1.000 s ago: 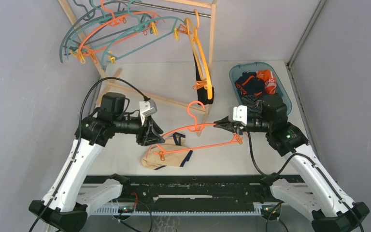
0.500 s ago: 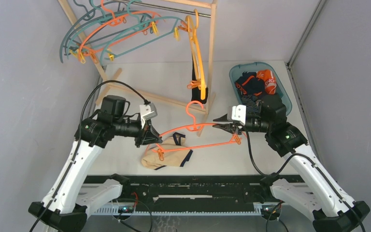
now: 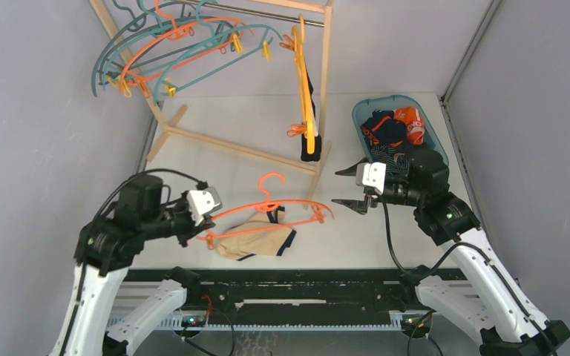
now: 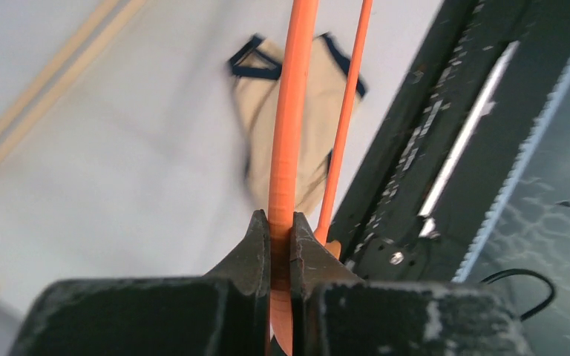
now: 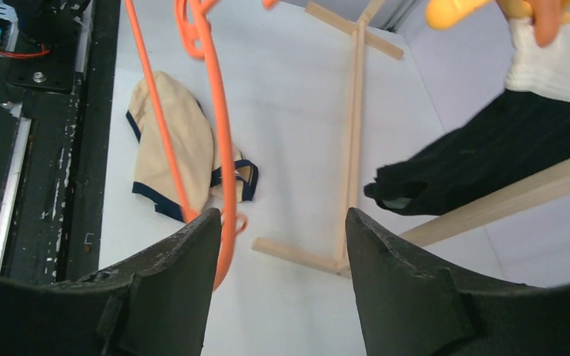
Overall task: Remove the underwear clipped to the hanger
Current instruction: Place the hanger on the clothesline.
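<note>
My left gripper (image 3: 199, 231) (image 4: 280, 222) is shut on the left end of an orange hanger (image 3: 267, 211) (image 4: 293, 111) held well above the table. Beige underwear with navy trim (image 3: 256, 241) (image 4: 297, 111) (image 5: 174, 156) lies flat on the table beneath it, and the hanger's end clips show beside the cloth, not on it. To the hanger's right my right gripper (image 3: 349, 187) (image 5: 282, 215) is open and empty, with the hanger's right end (image 5: 223, 170) just off its left finger. Black underwear with a white waistband (image 3: 309, 148) (image 5: 482, 156) hangs clipped to a yellow hanger on the rack.
A wooden rack (image 3: 326, 74) stands at the back with several teal and orange hangers (image 3: 178, 52); its foot bars (image 5: 352, 148) cross the table. A blue bin (image 3: 356, 111) at the right holds several dark briefs. The black base rail (image 3: 282, 285) runs along the near edge.
My left gripper shut on the hanger's left end and pulled it left and toward the near edge. The right gripper opened and let go of the hanger's right end.
</note>
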Motion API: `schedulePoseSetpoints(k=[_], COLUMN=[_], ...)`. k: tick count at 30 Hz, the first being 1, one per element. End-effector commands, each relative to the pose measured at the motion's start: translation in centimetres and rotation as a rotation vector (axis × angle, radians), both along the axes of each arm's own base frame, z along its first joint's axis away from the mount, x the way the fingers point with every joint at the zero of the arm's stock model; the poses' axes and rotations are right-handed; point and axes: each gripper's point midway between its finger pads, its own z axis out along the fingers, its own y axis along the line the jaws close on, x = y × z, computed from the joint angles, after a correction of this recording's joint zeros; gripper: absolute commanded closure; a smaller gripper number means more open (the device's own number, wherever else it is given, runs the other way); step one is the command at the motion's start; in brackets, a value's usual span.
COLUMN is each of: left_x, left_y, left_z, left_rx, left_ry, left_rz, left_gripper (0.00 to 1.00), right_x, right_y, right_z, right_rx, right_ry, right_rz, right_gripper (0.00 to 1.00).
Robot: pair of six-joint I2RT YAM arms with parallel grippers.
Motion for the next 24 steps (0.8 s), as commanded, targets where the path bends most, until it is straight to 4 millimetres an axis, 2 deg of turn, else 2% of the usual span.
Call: schedulePoseSetpoints(k=[1,6,9,13,16,24], left_x=[0.2,1.4,3.0,5.3,6.9,11.9], left_y=[4.9,8.7,9.8,9.6,8.8,7.6], left_z=[2.6,5.3,8.1,12.0,14.9,20.2], left_rx=[0.159,0.233,0.203,0.096,0.004,-0.086], left_ry=[-0.187,-0.291,-0.361,-0.439,-0.473,-0.535], left_rz=[0.159,0.381,0.511,0.629,0.666,0.757], left_gripper=[1.0,1.0,1.0,1.0,1.0,1.0], right_x=[0.4,0.6,0.7,0.8,0.9,1.2], right_y=[-0.7,-1.1,-1.1,-1.2,-1.3,-1.5], right_z=[0.9,1.0,1.0,0.9,0.8,0.5], right_rx=[0.019,0.027,0.028,0.026,0.024,0.023], right_ry=[-0.024,-0.01,-0.002,0.001,0.007,0.026], right_rz=[-0.033,-0.053,-0.057,-0.064,-0.068,-0.081], right_gripper=[0.38,0.38,0.38,0.38,0.38,0.38])
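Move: The free stretch of clothesline between the teal hangers and the yellow ones, where the orange hanger in the left gripper is to hang, lies some 43 cm ahead of that gripper, 10 cm right and 25 cm above. From this gripper, the nearest teal hanger is about 40 cm ahead, straight out, 17 cm up. The yellow hangers are about 31 cm ahead, 23 cm right, 14 cm up; the beige underwear is 13 cm ahead, 10 cm right, 26 cm below. From the idle right gripper the free stretch is about 37 cm ahead, 21 cm left, 21 cm up. Keep the left gripper shut on the orange hanger's left end and draw it left and up, clear of the open right gripper. Then carry it forward and on upward towards the clothesline, some 15 cm of rise and 9 cm forward in all, while swinging the wrist about 40 degrees counter-clockwise and tipping the fingers up, so the hanger's far end swings out to the rack. ##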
